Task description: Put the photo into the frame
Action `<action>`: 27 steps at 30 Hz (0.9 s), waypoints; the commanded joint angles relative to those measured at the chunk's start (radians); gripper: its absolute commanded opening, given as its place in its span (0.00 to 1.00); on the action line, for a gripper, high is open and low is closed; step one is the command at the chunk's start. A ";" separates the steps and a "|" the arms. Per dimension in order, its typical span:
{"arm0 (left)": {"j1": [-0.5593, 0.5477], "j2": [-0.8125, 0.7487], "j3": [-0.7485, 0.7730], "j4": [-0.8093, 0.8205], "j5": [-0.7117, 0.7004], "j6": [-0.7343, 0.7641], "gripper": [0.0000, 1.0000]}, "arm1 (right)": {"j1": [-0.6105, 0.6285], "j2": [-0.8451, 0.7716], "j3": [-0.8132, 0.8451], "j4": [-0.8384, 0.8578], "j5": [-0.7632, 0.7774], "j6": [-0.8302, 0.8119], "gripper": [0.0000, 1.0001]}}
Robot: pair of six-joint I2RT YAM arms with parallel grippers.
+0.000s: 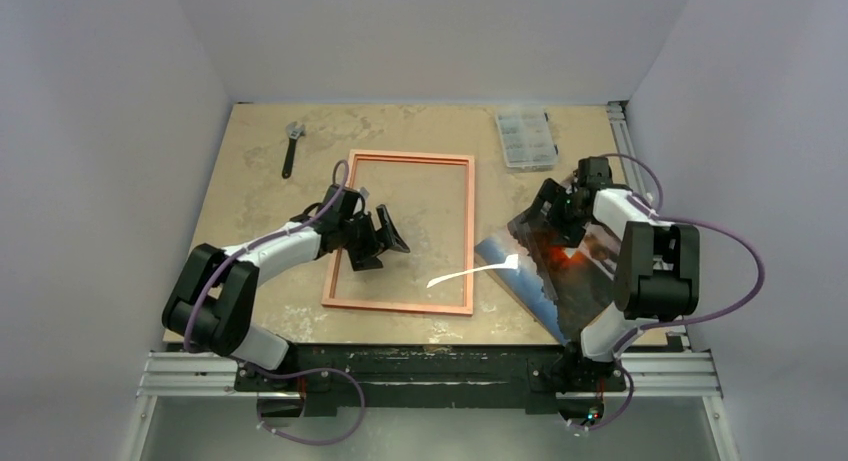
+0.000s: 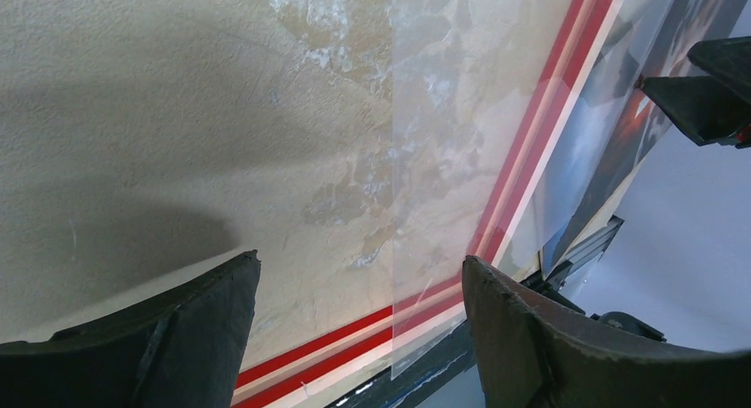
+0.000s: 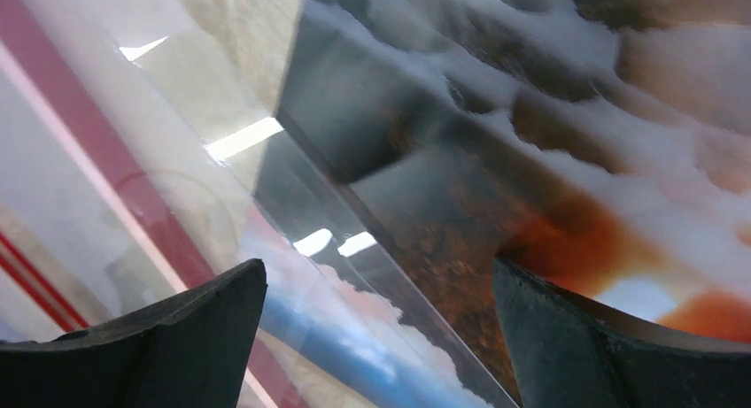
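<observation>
The frame (image 1: 470, 231) lies flat mid-table, copper-coloured from above; its rail shows as red stripes (image 2: 531, 151) in the left wrist view and as a red band (image 3: 89, 142) in the right wrist view. The photo (image 1: 565, 276), dark rocks with an orange glow and blue water, lies picture-up to the right of the frame, also in view as the photo (image 3: 549, 116). My left gripper (image 1: 385, 236) hangs open over the frame's left half, nothing between its fingers (image 2: 359, 275). Over the photo's far part, my right gripper (image 1: 555, 209) stands open and empty (image 3: 376, 275).
A clear sheet (image 1: 470, 274) with a bright glare lies across the frame's right rail and the photo's left edge; its straight edge shows in the sheet (image 2: 443, 160). A wrench (image 1: 291, 146) and a clear parts box (image 1: 527, 139) lie at the back.
</observation>
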 commanded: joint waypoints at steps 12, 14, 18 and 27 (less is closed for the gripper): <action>-0.003 0.035 0.070 0.044 0.029 0.005 0.82 | 0.009 0.088 -0.121 0.157 -0.349 -0.037 0.95; -0.004 0.039 0.090 0.021 0.020 0.016 0.82 | 0.009 0.066 -0.148 0.152 -0.369 -0.043 0.95; 0.004 0.067 0.168 -0.086 -0.011 0.086 0.82 | 0.020 0.026 -0.189 0.132 -0.414 -0.053 0.94; 0.027 0.055 0.305 -0.358 -0.200 0.219 0.83 | 0.169 -0.064 -0.254 0.123 -0.440 -0.005 0.93</action>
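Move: The clear sheet lies across the frame's right rail and the photo, its middle some 16 cm left of the right hand and level with it, a couple of centimetres below, with its right edge close by the open fingers. The frame's middle is about 33 cm left, also level; the photo's is roughly 6 cm right and 5 cm back, under the sheet. From the left hand, the sheet's middle lies about 18 cm right, 5 cm ahead and some 5 cm below. Leftward over the photo towards the frame, the right hand sweeps about 10 cm, first easing 2 cm forward, then drawing back to end some 5 cm nearer the base. Fingers stay wide at the clear sheet's right edge, pushing it along, while the wrist rolls its left side up and turns counter-clockwise. The left hand, open, moves forward and rises a little over the frame. ##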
